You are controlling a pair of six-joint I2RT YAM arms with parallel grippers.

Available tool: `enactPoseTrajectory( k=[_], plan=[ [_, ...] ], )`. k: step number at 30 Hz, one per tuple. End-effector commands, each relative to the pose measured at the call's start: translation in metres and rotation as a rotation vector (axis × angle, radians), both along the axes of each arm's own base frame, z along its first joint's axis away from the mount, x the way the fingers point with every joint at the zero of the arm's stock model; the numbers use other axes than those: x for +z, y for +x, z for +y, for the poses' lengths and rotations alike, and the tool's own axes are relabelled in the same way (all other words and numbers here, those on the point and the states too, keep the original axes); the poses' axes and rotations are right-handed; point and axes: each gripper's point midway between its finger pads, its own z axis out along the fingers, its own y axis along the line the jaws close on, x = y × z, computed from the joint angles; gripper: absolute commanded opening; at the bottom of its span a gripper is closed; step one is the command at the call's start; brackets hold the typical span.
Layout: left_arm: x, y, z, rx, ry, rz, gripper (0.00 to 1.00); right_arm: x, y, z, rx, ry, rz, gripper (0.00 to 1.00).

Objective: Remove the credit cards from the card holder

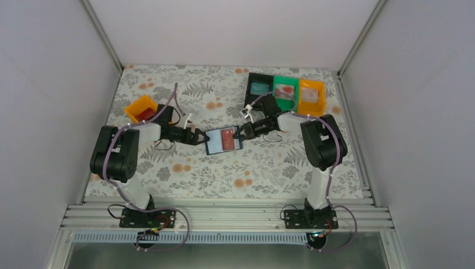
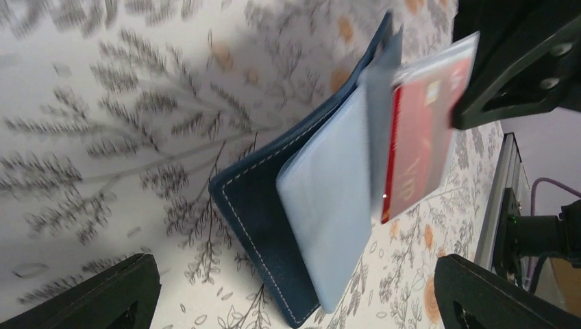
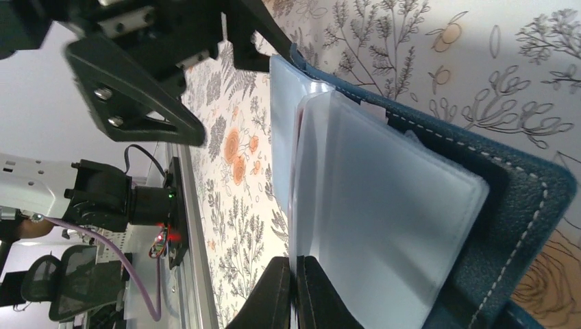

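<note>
The navy card holder (image 1: 215,143) lies open mid-table between my two grippers. A red credit card (image 1: 227,138) shows inside a clear sleeve. In the left wrist view the card holder (image 2: 257,212) has its pale blue sleeves (image 2: 336,205) fanned up, and the red credit card (image 2: 421,137) stands in the raised sleeve. My left gripper (image 2: 294,305) is open wide just short of the holder's near edge, touching nothing. In the right wrist view my right gripper (image 3: 296,291) is shut on the edge of a clear sleeve (image 3: 384,205) of the card holder (image 3: 527,205).
Black (image 1: 250,84), green (image 1: 276,85) and orange (image 1: 311,88) bins stand at the back right with cards in them. Another orange bin (image 1: 137,106) sits back left, close behind the left arm. The two grippers (image 1: 203,137) (image 1: 241,134) face each other across the holder.
</note>
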Motion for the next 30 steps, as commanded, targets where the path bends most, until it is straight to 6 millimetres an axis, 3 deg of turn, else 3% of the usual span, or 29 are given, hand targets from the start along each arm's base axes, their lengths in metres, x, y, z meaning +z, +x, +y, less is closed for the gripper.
enactPoseTrajectory(
  k=[1,8,10,11,17,20,24,27,30],
  plan=[
    [-0.010,-0.006,-0.009,-0.004,-0.070,0.037,1.00,0.020,-0.002,0.012,0.046,0.039,-0.061,0.04],
    [-0.011,-0.033,-0.044,-0.157,-0.163,-0.018,1.00,0.013,-0.004,0.012,0.053,0.042,-0.056,0.04],
    [-0.003,-0.033,-0.049,-0.182,-0.197,-0.032,0.93,0.015,-0.003,0.012,0.058,0.046,-0.064,0.04],
    [0.001,-0.032,-0.050,-0.189,-0.207,-0.039,0.85,0.016,-0.003,0.012,0.057,0.047,-0.067,0.04],
    [0.018,-0.037,-0.058,-0.246,-0.241,-0.084,0.05,0.011,-0.004,0.012,0.063,0.050,-0.055,0.04],
    [0.020,-0.035,-0.060,-0.254,-0.226,-0.090,0.02,0.001,0.001,0.010,0.037,0.002,-0.047,0.04],
    [0.035,-0.030,-0.061,-0.275,-0.184,-0.152,0.02,-0.008,0.014,0.006,-0.031,-0.083,-0.046,0.19],
    [0.056,-0.026,-0.060,-0.282,-0.154,-0.206,0.02,0.000,0.029,-0.002,-0.117,-0.168,-0.090,0.32],
    [0.075,-0.029,-0.057,-0.289,-0.123,-0.240,0.02,0.022,0.047,-0.017,-0.227,-0.270,-0.169,0.49]
  ],
)
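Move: About 6 cm to the left hand's right, 3 cm back and 2 cm lower lies the open card holder. The red card in its clear sleeve is 8 cm to that hand's right, 1 cm back and 1 cm lower. From the right hand, which already pinches the sleeve page, the holder's middle is 4 cm left, 2 cm back and 2 cm down; the black box stands 16 cm ahead, 9 cm right and 5 cm lower. Sweeping back about 4 cm and some 5 cm to the right with a slight dip, the left hand brings its open fingers over the holder's left cover, pinches it, then lifts some 4 cm, turning slightly clockwise. The right hand keeps its pinch nearly still until the left has closed, then opens nearly halfway to let go and eases about 2 cm forward. ##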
